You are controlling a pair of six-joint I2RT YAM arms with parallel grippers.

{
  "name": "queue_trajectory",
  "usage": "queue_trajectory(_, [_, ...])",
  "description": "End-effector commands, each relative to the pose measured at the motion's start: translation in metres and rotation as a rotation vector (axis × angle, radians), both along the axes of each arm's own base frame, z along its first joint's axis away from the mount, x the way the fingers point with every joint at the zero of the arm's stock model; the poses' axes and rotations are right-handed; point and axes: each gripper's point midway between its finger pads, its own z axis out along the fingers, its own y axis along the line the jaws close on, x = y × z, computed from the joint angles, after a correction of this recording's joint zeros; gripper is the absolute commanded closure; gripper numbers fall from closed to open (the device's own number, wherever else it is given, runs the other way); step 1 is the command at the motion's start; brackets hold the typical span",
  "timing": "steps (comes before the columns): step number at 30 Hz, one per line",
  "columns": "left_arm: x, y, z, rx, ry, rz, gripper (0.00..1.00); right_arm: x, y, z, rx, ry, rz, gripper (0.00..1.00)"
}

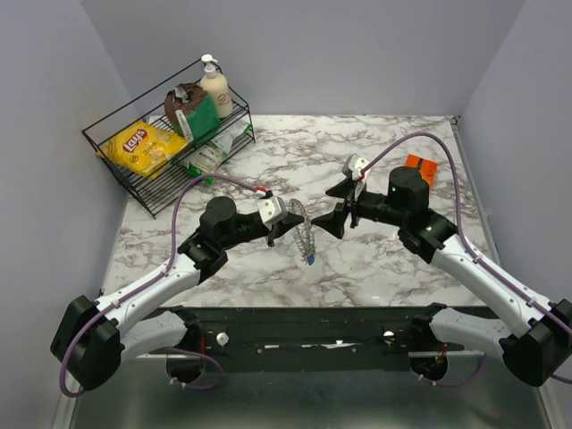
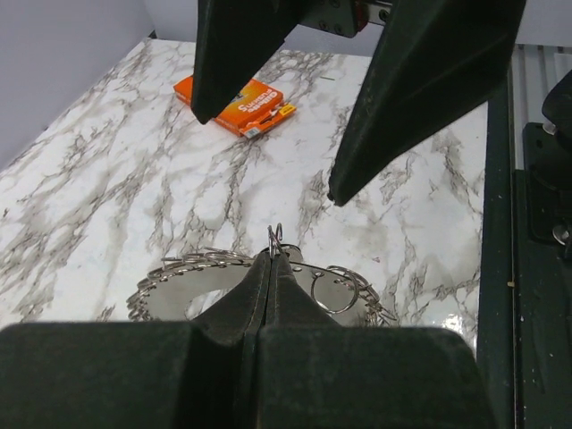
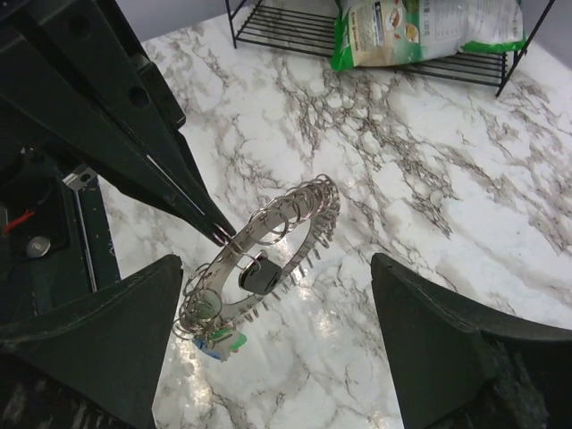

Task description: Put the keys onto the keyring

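Note:
The keyring [image 3: 295, 210], a flat grey toothed ring with many small split rings on its rim, hangs tilted above the marble table; it also shows in the top view [image 1: 304, 234] and the left wrist view [image 2: 174, 290]. My left gripper [image 2: 273, 259] is shut on the keyring's rim at a small split ring, seen from the right wrist as dark tips [image 3: 217, 234]. A black key [image 3: 262, 276] hangs in the ring's open centre. A blue key [image 3: 214, 344] hangs at its lowest edge, also in the top view [image 1: 309, 259]. The red key is out of view. My right gripper [image 3: 277, 308] is open and empty, facing the ring from close by [image 1: 332, 207].
An orange box [image 1: 420, 168] lies at the back right, also in the left wrist view [image 2: 237, 103]. A black wire rack [image 1: 165, 147] with a chips bag, snack bags and a pump bottle stands at the back left. Marble tabletop [image 1: 393, 268] below the grippers.

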Motion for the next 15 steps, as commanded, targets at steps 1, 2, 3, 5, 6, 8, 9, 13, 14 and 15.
queue_trajectory(1, [-0.017,-0.006,0.026,-0.083,-0.092,-0.103,1.00,-0.012,-0.003,0.017,0.074,-0.014,0.082,0.07])
queue_trajectory(2, [-0.023,-0.008,0.025,-0.084,-0.094,-0.146,1.00,-0.015,-0.003,0.026,0.096,-0.040,0.097,0.08])
queue_trajectory(3, [-0.026,-0.008,0.029,-0.098,-0.104,-0.165,1.00,-0.016,-0.004,0.029,0.106,-0.045,0.109,0.09])
queue_trajectory(5, [-0.028,-0.007,0.030,-0.122,-0.076,-0.192,1.00,-0.023,-0.005,0.037,0.133,-0.046,0.156,0.12])
queue_trajectory(6, [-0.033,-0.006,0.037,-0.150,-0.103,-0.232,1.00,-0.025,-0.006,0.040,0.143,-0.034,0.172,0.16])
queue_trajectory(8, [-0.039,-0.004,0.042,-0.190,-0.064,-0.268,1.00,-0.035,-0.006,0.046,0.159,-0.021,0.244,0.24])
queue_trajectory(9, [-0.040,-0.001,0.048,-0.212,-0.095,-0.285,1.00,-0.038,-0.005,0.048,0.165,-0.019,0.263,0.28])
queue_trajectory(13, [-0.043,0.000,0.054,-0.230,-0.087,-0.312,1.00,-0.054,-0.003,0.057,0.180,-0.017,0.356,0.38])
queue_trajectory(14, [-0.043,0.000,0.055,-0.232,-0.088,-0.318,1.00,-0.059,-0.003,0.059,0.183,-0.017,0.385,0.38])
queue_trajectory(15, [-0.044,0.000,0.058,-0.242,-0.087,-0.321,1.00,-0.060,-0.003,0.061,0.184,-0.021,0.392,0.38])
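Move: The keyring hangs from the left fingertips, its middle about 4 cm straight below that hand. From the empty right hand it lies about 5 cm left, 2 cm back and 6 cm below. The black key fob hangs inside it, some 4 cm left, 2 cm back and 4 cm below the right hand. The blue key dangles lowest, roughly 5 cm left, 5 cm back and 10 cm down from the right hand. Still pinching the keyring, the left hand lifts it and draws it back, about 3 cm each way, turning clockwise some 15 degrees while its fingertips tip up. The right hand, touching nothing, rises first and then draws back as well, some 5 cm in all, swinging counter-clockwise and tipping its fingertips up; its wide-open fingers close by about a third. ##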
